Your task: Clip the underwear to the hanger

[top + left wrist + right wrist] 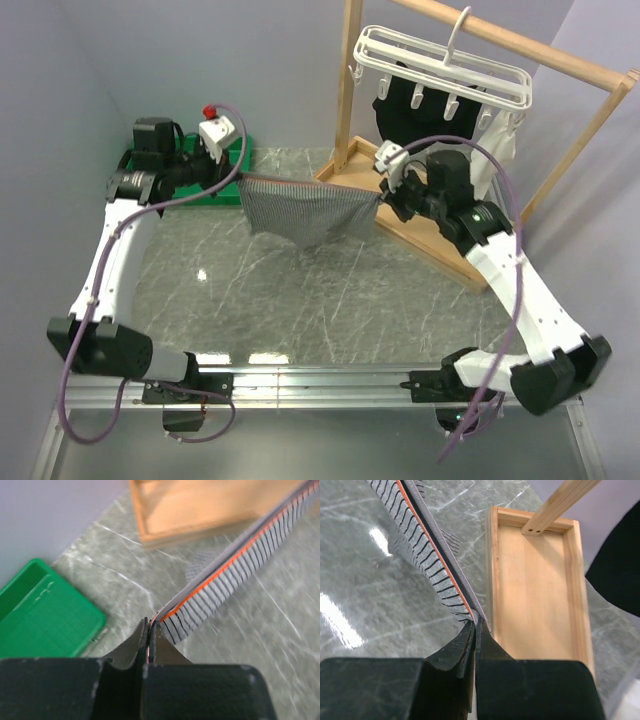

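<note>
The grey-and-white pinstriped underwear hangs stretched in the air over the marble table, its waistband pulled taut between my two grippers. My left gripper is shut on the left end of the waistband, which has an orange edge line. My right gripper is shut on the right end. The white hanger hangs by its hook from the wooden rail, above and behind the right gripper, with clips dangling below it. A black garment hangs from those clips.
The wooden rack stands at the back right on a shallow wooden tray base, close beside my right gripper. A green tray lies at the back left, under my left arm. Grey walls close off the back and both sides.
</note>
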Controlling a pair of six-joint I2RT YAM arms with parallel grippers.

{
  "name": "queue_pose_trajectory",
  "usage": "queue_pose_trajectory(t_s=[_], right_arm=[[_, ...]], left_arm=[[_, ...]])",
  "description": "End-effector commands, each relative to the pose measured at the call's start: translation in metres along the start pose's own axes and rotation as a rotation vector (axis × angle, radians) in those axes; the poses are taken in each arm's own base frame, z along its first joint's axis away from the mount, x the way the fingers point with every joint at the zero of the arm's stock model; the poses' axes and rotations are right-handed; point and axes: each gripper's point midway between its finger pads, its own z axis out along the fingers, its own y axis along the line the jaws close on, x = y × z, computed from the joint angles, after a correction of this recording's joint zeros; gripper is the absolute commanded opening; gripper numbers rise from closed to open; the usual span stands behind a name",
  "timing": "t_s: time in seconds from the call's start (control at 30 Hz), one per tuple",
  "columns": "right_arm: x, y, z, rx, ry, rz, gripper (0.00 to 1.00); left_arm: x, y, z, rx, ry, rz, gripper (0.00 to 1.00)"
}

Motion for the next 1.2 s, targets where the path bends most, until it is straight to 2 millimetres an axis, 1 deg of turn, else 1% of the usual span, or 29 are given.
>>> queue_pose_trajectory(t_s=[0.0,0.1,0.17,0.23,0.27,0.3,0.33,0.37,0.4,0.43,0.5,0.57,0.6,0.63,0.67,0.7,0.73,0.77,0.8,0.83,0.87,0.9,0.93,0.97,1.0,1.07,1.1,1.13,1.17], right_arm=[[0.013,-0.001,-0.040,0.062,0.022,-0.091,0.00],[0.023,0.003,-0.039,0.059,0.036,-0.089,0.00],[0.022,0.000,-0.033,0.068,0.042,-0.066,0.00],[0.024,-0.005,-0.018,0.064,0.066,-0.047,0.00],[0.011,-0.012,-0.016,0.080,0.043,-0.036,0.00],[0.012,-0.015,-0.006,0.076,0.056,-0.025,0.00],[0.008,-0.019,-0.001,0.080,0.053,-0.021,0.00],[-0.005,-0.027,-0.001,0.102,0.028,-0.024,0.00],[-0.006,-0.030,0.007,0.098,0.035,-0.023,0.00],[-0.011,-0.033,0.009,0.104,0.028,-0.023,0.00],[-0.026,-0.033,0.012,0.088,0.001,-0.027,0.00],[-0.028,-0.026,0.017,0.062,-0.004,-0.039,0.00],[-0.027,-0.020,0.021,0.043,-0.009,-0.042,0.00],[-0.027,-0.010,0.026,0.018,-0.014,-0.051,0.00],[-0.017,0.001,0.034,-0.014,0.000,-0.050,0.00],[-0.017,0.007,0.040,-0.030,-0.013,-0.056,0.00],[-0.018,0.020,0.046,-0.059,-0.022,-0.065,0.00],[-0.012,0.029,0.054,-0.079,-0.025,-0.068,0.00],[-0.012,0.039,0.061,-0.104,-0.031,-0.072,0.00],[-0.013,0.045,0.066,-0.118,-0.042,-0.075,0.00],[-0.014,0.059,0.071,-0.150,-0.052,-0.079,0.00],[-0.015,0.064,0.079,-0.167,-0.056,-0.070,0.00],[-0.016,0.072,0.082,-0.201,-0.063,-0.060,0.00],[-0.017,0.076,0.085,-0.217,-0.063,-0.041,0.04],[-0.011,0.079,0.092,-0.229,-0.041,-0.030,0.19],[0.004,0.078,0.097,-0.217,0.009,-0.023,0.35],[0.012,0.070,0.098,-0.195,0.029,-0.006,0.47],[0.019,0.064,0.097,-0.181,0.041,0.011,0.53],[0.033,0.064,0.095,-0.186,0.069,0.045,0.56]], left_arm=[[0.001,-0.025,-0.023,0.057,-0.045,0.129,0.00],[0.014,-0.026,-0.021,0.020,-0.044,0.085,0.00],[0.007,-0.015,-0.018,-0.029,-0.068,0.089,0.00],[0.010,-0.001,-0.005,-0.056,-0.035,0.059,0.00],[-0.005,0.006,-0.007,-0.074,-0.049,0.067,0.00],[-0.001,0.016,0.005,-0.078,-0.022,0.035,0.00],[-0.005,0.022,0.007,-0.089,-0.019,0.026,0.00],[-0.021,0.028,0.003,-0.106,-0.032,0.032,0.00],[-0.020,0.035,0.010,-0.109,-0.016,0.024,0.00],[-0.033,0.037,0.005,-0.113,-0.030,0.044,0.00],[-0.032,0.030,-0.001,-0.085,-0.010,0.087,0.00],[-0.026,0.012,-0.008,-0.013,-0.003,0.142,0.00],[-0.023,-0.004,-0.021,0.025,0.009,0.218,0.00],[-0.010,-0.016,-0.023,0.066,0.028,0.234,0.00],[-0.005,-0.029,-0.027,0.102,0.029,0.260,0.00],[-0.004,-0.050,-0.039,0.139,0.029,0.333,0.00],[0.012,-0.065,-0.038,0.181,0.057,0.337,0.00],[0.019,-0.079,-0.041,0.213,0.068,0.355,0.00],[0.019,-0.107,-0.046,0.270,0.053,0.424,0.00],[0.041,-0.128,-0.045,0.335,0.101,0.416,0.00],[0.048,-0.145,-0.046,0.377,0.111,0.433,0.00],[0.052,-0.174,-0.049,0.452,0.110,0.451,0.00],[0.070,-0.191,-0.047,0.510,0.144,0.423,0.00],[0.078,-0.204,-0.045,0.552,0.158,0.413,0.00],[0.086,-0.230,-0.043,0.628,0.179,0.391,0.00],[0.104,-0.255,-0.028,0.695,0.204,0.348,0.00],[0.113,-0.282,-0.023,0.761,0.246,0.299,0.01],[0.125,-0.294,-0.012,0.765,0.280,0.282,0.02],[0.116,-0.305,0.004,0.760,0.236,0.279,0.05]])
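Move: The closed fingers of both hands hold the underwear by its waistband, its middle about 14 cm right of the left hand and 14 cm left of the right, some 5 cm below. The open table where it is taken lies roughly 16 cm back, 12 cm right and 31 cm below the left hand; the green tray is 22 cm ahead of that hand and 15 cm left. The rack's wooden tray is 18 cm ahead of the right hand and 9 cm right, 27 cm down. Both hands shake the underwear fore-and-aft, then the left sweeps some 30 cm back-right as the right lets go. ##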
